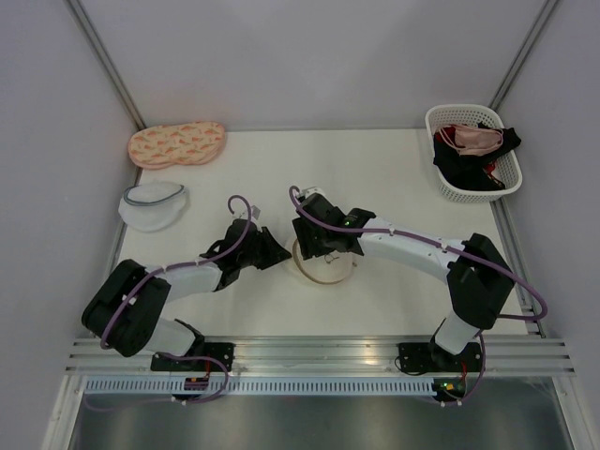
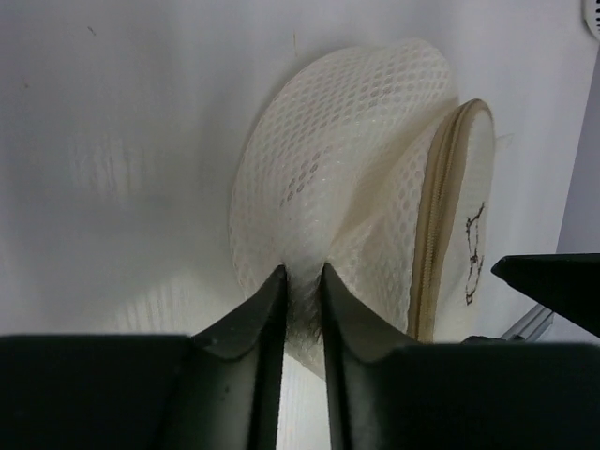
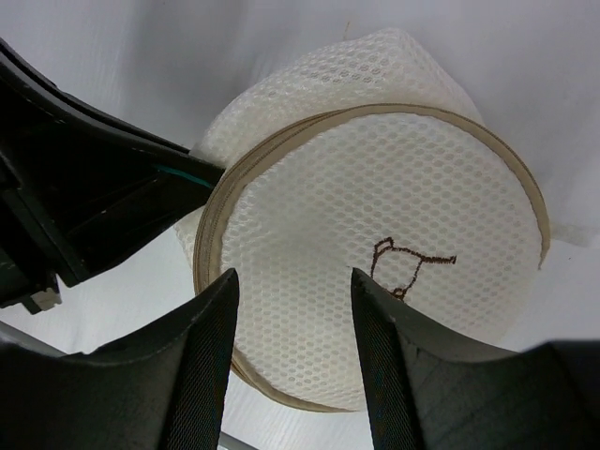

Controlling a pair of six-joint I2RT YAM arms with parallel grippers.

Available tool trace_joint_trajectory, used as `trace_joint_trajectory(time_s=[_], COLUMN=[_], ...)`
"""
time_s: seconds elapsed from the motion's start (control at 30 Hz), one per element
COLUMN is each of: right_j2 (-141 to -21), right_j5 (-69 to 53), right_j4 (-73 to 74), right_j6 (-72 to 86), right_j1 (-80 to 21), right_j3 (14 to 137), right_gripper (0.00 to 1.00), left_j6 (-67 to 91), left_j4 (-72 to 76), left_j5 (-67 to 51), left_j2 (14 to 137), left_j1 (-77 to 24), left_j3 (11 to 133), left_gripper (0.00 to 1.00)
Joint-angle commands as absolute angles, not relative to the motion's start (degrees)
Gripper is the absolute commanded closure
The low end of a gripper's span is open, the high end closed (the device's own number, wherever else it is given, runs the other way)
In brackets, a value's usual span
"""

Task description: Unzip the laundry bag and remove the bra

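The laundry bag (image 1: 328, 270) lies mid-table, a round cream mesh pouch (image 2: 356, 159) with a beige zip rim (image 2: 436, 216) and a dark bra symbol (image 3: 403, 267) on its flat face (image 3: 375, 206). My left gripper (image 2: 302, 277) is shut on a fold of mesh on the bag's domed side, at the bag's left (image 1: 279, 255). My right gripper (image 3: 292, 281) is open just above the flat face, its fingers straddling the lower left part near the rim, and it sits over the bag's far edge (image 1: 323, 246). The bra is hidden from view.
A white mesh pouch with a grey-blue rim (image 1: 155, 204) lies at the left. A long peach patterned pouch (image 1: 176, 144) lies at the far left. A white basket (image 1: 461, 107) at the far right holds pink and black garments.
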State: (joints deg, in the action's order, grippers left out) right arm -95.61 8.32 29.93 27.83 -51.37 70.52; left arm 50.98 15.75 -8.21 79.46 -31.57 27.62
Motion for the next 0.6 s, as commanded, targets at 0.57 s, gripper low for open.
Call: trace_joint_trajectory(time_s=[0.57], right_j2=[-99.8], right_j5=[3.5], right_j4=[25.0], right_j6=[29.7], right_j1=[-52.5], right_j3=[71.6], right_gripper=[0.44], left_j6=[53.6], left_j4=[26.5], left_j5=[-13.4], left_j2=[82.5], left_j1=[-31.7], left_j3=[24.4], left_gripper=[0.98])
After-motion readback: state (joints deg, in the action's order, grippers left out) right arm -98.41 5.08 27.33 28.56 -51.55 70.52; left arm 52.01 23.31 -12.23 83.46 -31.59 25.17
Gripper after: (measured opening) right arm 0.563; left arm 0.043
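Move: The left hand's half-open fingers straddle the laundry bag's mesh fold, about 1 cm right of and 1 cm below the hand point. The zipper edge runs level, some 3 cm to that hand's right and 1 cm lower. For the right hand, hovering over the bag, that zipper edge is about 4 cm left and 5 cm below. The embroidered motif lies some 4 cm to the right hand's right, 1 cm back and 5 cm down. Down about 1.5 cm and slightly right, the left hand quickly shuts its fingers on the laundry bag's mesh fold beside the zipper, then keeps the pinch. The right hand first hangs nearly still above the bag, then eases left and down about 1.5 cm each way towards the zipper edge by the left fingertips, its fingers staying half open and its wrist barely turning. ##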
